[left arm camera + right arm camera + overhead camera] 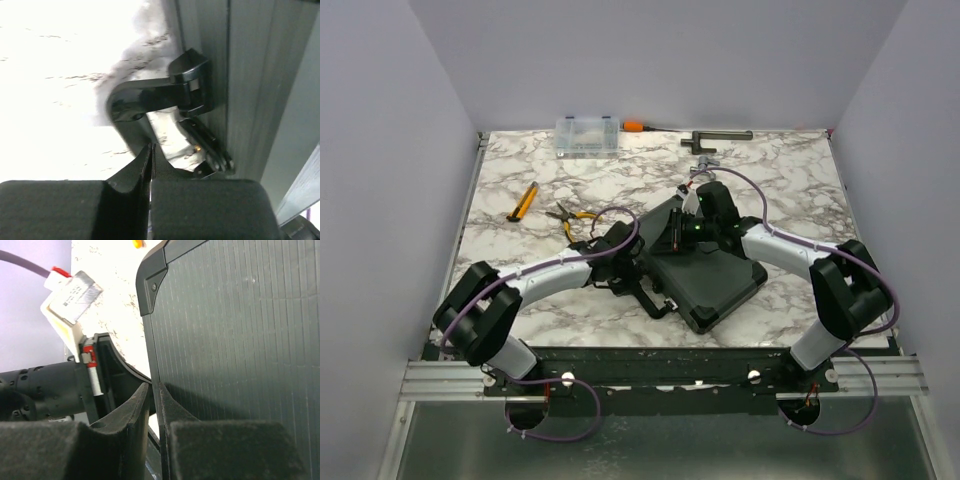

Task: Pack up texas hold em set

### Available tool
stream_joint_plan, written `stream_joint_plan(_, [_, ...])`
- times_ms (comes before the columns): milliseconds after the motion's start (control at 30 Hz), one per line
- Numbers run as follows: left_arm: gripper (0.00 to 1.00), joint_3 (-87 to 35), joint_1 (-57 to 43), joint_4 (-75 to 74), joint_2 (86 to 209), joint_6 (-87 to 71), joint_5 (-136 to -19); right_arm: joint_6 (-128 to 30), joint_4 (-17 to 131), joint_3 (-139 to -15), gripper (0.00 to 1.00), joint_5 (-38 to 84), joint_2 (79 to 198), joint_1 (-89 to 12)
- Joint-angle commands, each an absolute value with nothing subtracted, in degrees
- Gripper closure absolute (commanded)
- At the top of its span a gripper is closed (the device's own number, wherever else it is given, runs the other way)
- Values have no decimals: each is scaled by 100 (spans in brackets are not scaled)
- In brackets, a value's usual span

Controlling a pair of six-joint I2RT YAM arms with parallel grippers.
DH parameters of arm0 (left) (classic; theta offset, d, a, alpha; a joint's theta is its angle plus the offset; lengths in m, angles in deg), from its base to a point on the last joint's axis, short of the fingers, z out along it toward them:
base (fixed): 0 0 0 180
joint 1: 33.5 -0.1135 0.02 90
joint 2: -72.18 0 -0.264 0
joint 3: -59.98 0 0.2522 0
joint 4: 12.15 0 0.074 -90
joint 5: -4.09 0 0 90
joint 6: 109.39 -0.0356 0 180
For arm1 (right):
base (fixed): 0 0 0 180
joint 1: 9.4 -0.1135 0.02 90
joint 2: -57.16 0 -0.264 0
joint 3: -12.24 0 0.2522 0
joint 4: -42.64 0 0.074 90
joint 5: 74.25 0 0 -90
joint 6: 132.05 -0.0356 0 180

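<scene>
The texas hold em set shows as a black ribbed hard case (715,285) lying in the middle of the marble table, its handle (655,300) toward the near left. My right gripper (688,228) is at the case's near-left edge. In the right wrist view my right gripper (154,385) is shut on the thin edge of the ribbed lid (235,340), with one finger on each side. My left gripper (151,146) is shut with nothing in it. It sits just short of the glossy black handle (150,97) on the case's side wall (250,75).
A clear organizer box (587,133), an orange-handled screwdriver (635,126) and a dark T-shaped tool (720,137) lie along the back edge. Yellow-handled pliers (570,215) and a yellow tool (523,201) lie left of the case. Grey walls enclose the table.
</scene>
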State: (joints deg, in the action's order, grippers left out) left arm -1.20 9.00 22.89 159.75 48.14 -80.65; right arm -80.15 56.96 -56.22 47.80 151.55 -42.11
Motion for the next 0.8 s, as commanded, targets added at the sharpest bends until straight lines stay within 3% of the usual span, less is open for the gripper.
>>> stream_joint_plan(0, [100,-242,914,3451,15574,4371,-8793,-7548,7746,-5248,83,3786,15555,-4350])
stream_joint_plan(300, [100,-695,906,4190,13751,3556,-9713,-7162,8596,-6443,71,3253,14764,-4350])
stream_joint_plan(433, [93,-545,906,4224,12601,3150,-10005,-7059,8909,-6956,67,3205,14296,-4350])
stream_joint_plan(633, [84,-338,878,4595,11167,2631,-10360,-7057,8993,-7423,48,3195,13682,-4350])
stream_joint_plan(767, [72,-299,867,4643,10452,2087,-10279,-7054,9031,-7663,30,3218,13429,-4350])
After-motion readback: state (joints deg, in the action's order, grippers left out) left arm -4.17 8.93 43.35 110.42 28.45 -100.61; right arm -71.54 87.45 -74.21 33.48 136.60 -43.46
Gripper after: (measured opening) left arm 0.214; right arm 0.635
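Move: The left fingertips are shut and down at the case's near-left side, with the middle of the carry handle about 3 cm back of them and 2 cm below. The closed case's middle lies some 12 cm to their right and 6 cm ahead. The pliers are about 17 cm ahead of them and 18 cm to their left. For the right hand, on the lid by its handle-side edge, the case's middle is about 8 cm to the right, 2 cm back and 7 cm down. The right fingers come free of the lid, easing about 4 cm to the right before climbing some 12 cm and spreading wider. The left hand backs off the handle to its left, then climbs steeply, ending about 20 cm higher and 11 cm farther left, its wrist swinging the fingers some 40 degrees up towards forward as they part slightly. ##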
